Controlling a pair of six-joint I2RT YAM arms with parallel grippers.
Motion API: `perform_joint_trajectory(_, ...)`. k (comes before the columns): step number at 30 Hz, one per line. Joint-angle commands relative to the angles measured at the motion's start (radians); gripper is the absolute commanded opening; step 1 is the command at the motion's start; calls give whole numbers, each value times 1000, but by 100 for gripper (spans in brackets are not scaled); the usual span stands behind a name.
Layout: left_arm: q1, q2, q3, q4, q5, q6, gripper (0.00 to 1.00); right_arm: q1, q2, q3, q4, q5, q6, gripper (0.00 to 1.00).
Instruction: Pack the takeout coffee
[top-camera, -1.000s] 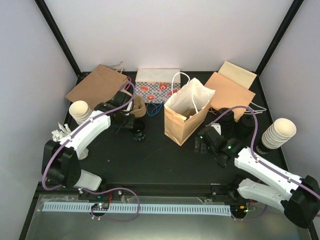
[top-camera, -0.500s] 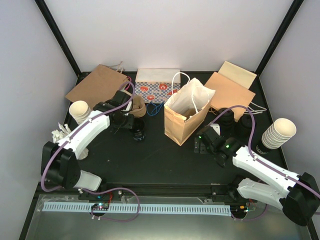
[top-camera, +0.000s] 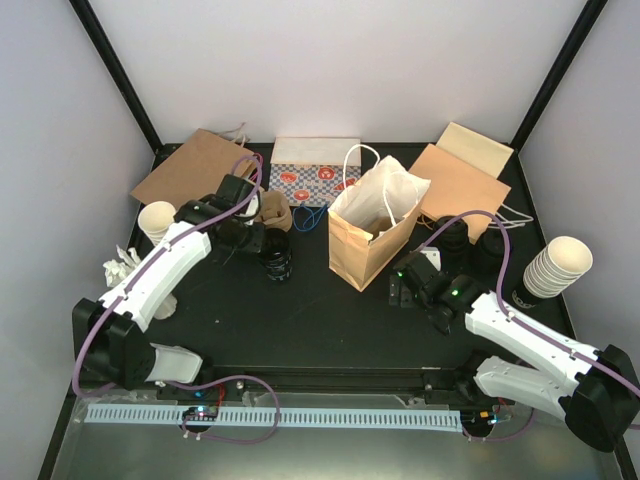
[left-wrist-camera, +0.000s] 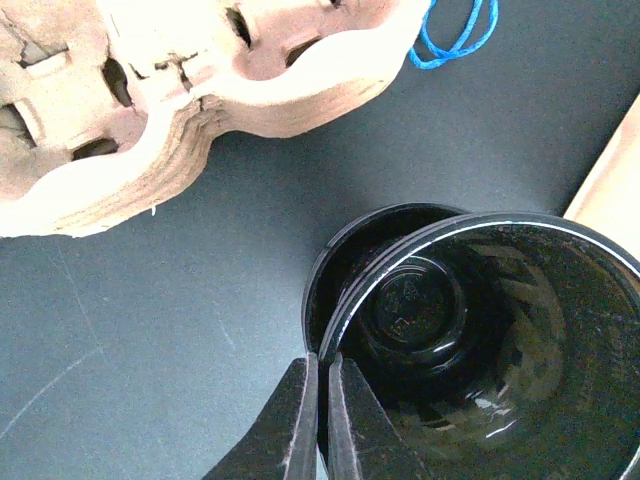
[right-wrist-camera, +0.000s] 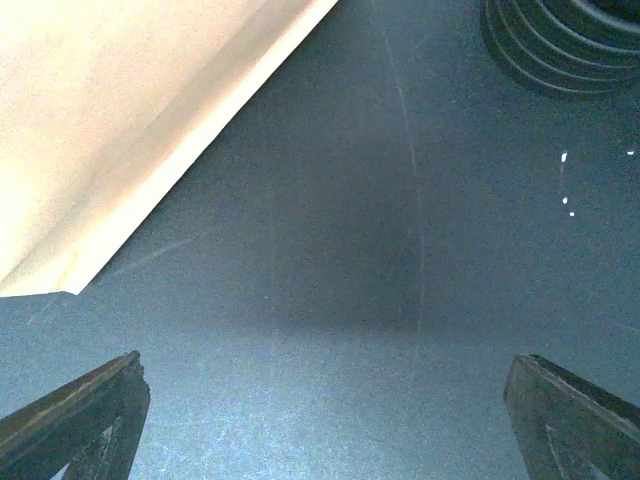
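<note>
A black takeout coffee cup (top-camera: 277, 258) sits left of the open paper bag (top-camera: 370, 235). In the left wrist view its shiny rim (left-wrist-camera: 400, 262) fills the lower right, with a second black round (left-wrist-camera: 335, 262) just beneath it. My left gripper (left-wrist-camera: 322, 358) is shut on that rim, one finger inside and one outside; it also shows from above (top-camera: 262, 240). More black cups (top-camera: 470, 245) stand right of the bag. My right gripper (right-wrist-camera: 328, 360) is open wide over bare table, near the bag's front right corner (top-camera: 400, 285).
Brown pulp carriers (left-wrist-camera: 180, 90) lie just behind the held cup, beside a blue string (left-wrist-camera: 455, 35). Cream cup stacks stand far left (top-camera: 160, 222) and far right (top-camera: 555, 268). Flat brown bags (top-camera: 195, 170) (top-camera: 460, 180) and a patterned box (top-camera: 315, 175) line the back.
My left gripper closed fully on the cup's rim, then rose a little with the cup. The right arm stayed almost still.
</note>
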Motion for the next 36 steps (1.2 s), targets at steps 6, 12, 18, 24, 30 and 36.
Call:
perform_joint_trajectory(6,8,-114,135,-92,20,27,2,-3,-18,18,-2,28,12,100)
perform_joint_trajectory(12,8,-129,171,-135,32,42,1,-4,-14,24,-10,30,14,100)
perform_joint_trajectory(18,8,-121,169,-137,32,46,2,-3,-21,28,-16,30,17,100)
perform_joint_trajectory(24,8,-113,163,-147,29,45,2,-4,-28,26,-19,25,20,100)
perform_joint_trajectory(30,9,-168,143,-156,38,42,2,-3,-27,27,-17,25,20,100)
perform_joint_trajectory(36,8,-187,82,-89,42,56,2,-4,-20,34,-21,26,18,100)
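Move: The remaining black cup, out of which the held black cup is being drawn, stands about 4 cm right of the left hand, 1 cm ahead, its middle some 11 cm below. The cup carrier lies about 9 cm ahead and 3 cm left of that hand, 14 cm down; the paper bag stands roughly 22 cm to its right and 3 cm ahead. From the right hand the remaining cup is about 25 cm left and 7 cm ahead. Upward goes the left hand, some 8 cm quickly, then sags about a centimetre and eases back roughly 2.5 cm towards its base. It keeps its pinch on the held black cup's left rim, drawing it up and away from the remaining cup, while the fingertips tilt forward about 8 degrees. ##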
